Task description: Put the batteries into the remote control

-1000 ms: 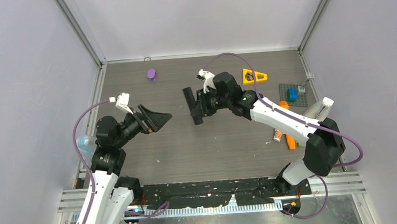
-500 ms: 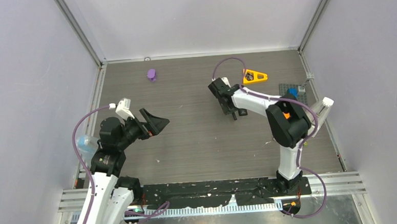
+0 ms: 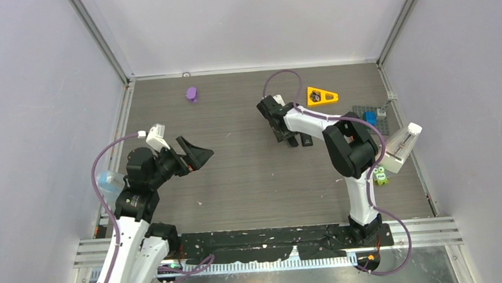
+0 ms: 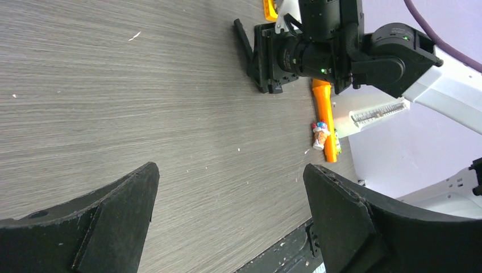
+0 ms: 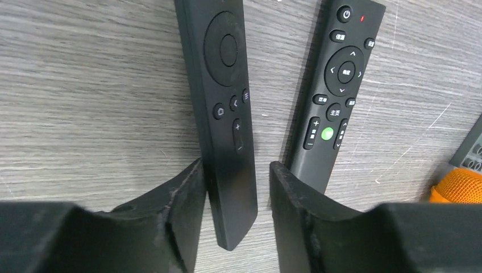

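Note:
In the right wrist view a slim black remote control [image 5: 224,114] lies on the table between the fingers of my right gripper [image 5: 236,166]. The left finger is against its side, and a gap shows at the right finger, so the jaws stand open around its near end. A second black remote [image 5: 335,96] with a green button lies just to the right. From above, my right gripper [image 3: 285,134] is low at the table's back centre. My left gripper [image 3: 197,151] hovers wide open and empty at the left. No batteries can be seen in these views.
A purple piece [image 3: 192,93], a yellow triangle [image 3: 321,96] and a grey plate with a blue brick [image 3: 369,117] lie along the back. A green frog toy [image 3: 380,174] sits by the right arm. An orange stick [image 4: 324,119] lies at the right.
My right arm swung to the right and brought the slim remote down flat beside the second one, then its jaws parted. The left arm shifted only slightly.

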`<act>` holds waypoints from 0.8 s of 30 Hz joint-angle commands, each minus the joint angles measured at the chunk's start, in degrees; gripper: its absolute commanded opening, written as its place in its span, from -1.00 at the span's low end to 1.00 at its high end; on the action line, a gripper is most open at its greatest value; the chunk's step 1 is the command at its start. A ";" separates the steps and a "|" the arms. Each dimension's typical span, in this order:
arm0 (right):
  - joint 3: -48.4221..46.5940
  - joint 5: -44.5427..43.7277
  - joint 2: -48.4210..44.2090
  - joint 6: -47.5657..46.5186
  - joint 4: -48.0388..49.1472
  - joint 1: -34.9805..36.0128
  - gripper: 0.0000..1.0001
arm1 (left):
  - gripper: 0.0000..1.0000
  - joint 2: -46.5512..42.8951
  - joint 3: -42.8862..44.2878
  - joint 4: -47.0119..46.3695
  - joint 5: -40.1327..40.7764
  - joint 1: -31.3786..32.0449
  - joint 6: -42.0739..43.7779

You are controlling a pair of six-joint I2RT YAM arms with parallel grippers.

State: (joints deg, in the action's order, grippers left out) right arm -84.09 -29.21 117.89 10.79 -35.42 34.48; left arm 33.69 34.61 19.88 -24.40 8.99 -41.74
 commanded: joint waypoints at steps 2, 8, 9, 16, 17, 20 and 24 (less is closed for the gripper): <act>-1.93 8.80 -3.74 1.64 0.12 -0.59 0.05 | 0.99 0.85 2.52 0.78 1.39 -0.03 0.23; 2.89 18.98 -13.16 3.88 2.02 -2.22 0.14 | 0.99 2.79 7.13 7.57 2.39 -0.03 4.21; 4.93 20.46 -14.63 4.22 2.94 -2.64 0.14 | 0.99 2.98 7.85 8.77 3.05 -0.03 4.77; 17.41 9.85 -35.68 6.28 4.87 -3.25 0.22 | 0.99 0.91 8.41 13.17 7.40 -0.05 8.13; 21.08 6.42 -39.57 7.15 6.18 -3.38 0.32 | 0.99 0.07 8.11 13.44 8.03 -0.03 8.44; 27.33 -0.55 -52.06 8.32 8.21 -3.65 0.67 | 0.99 -3.23 7.12 14.43 10.59 -0.03 9.35; 31.98 -10.49 -66.08 8.84 6.90 -3.87 0.92 | 0.99 -7.94 6.07 15.45 12.82 -0.03 9.86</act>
State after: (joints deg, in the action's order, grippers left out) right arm -55.09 -26.39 62.00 17.54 -30.26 30.98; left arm 29.78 41.41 33.95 -15.18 8.99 -33.98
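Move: The battery-loaded remote lies on the table between the right fingertips, its middle about 4 cm ahead of that hand, 1 cm to its left and 1 cm lower. The second remote is some 5 cm to the right of the hand and 4 cm ahead. The yellow toy is about 18 cm ahead and 13 cm to the right. From the left hand, the loaded remote is roughly 19 cm ahead, 27 cm to the right and 20 cm below. Off the loaded remote, which it no longer grips, the right hand keeps spreading its fingers, edges about 2 cm left close over the table, then climbs some 17 cm while drawing back and swinging right over the second remote, fingers nearly fully open and tipping up to point more ahead. The empty, open left hand drifts about 3 cm left, away from the remotes, rolling slightly. ##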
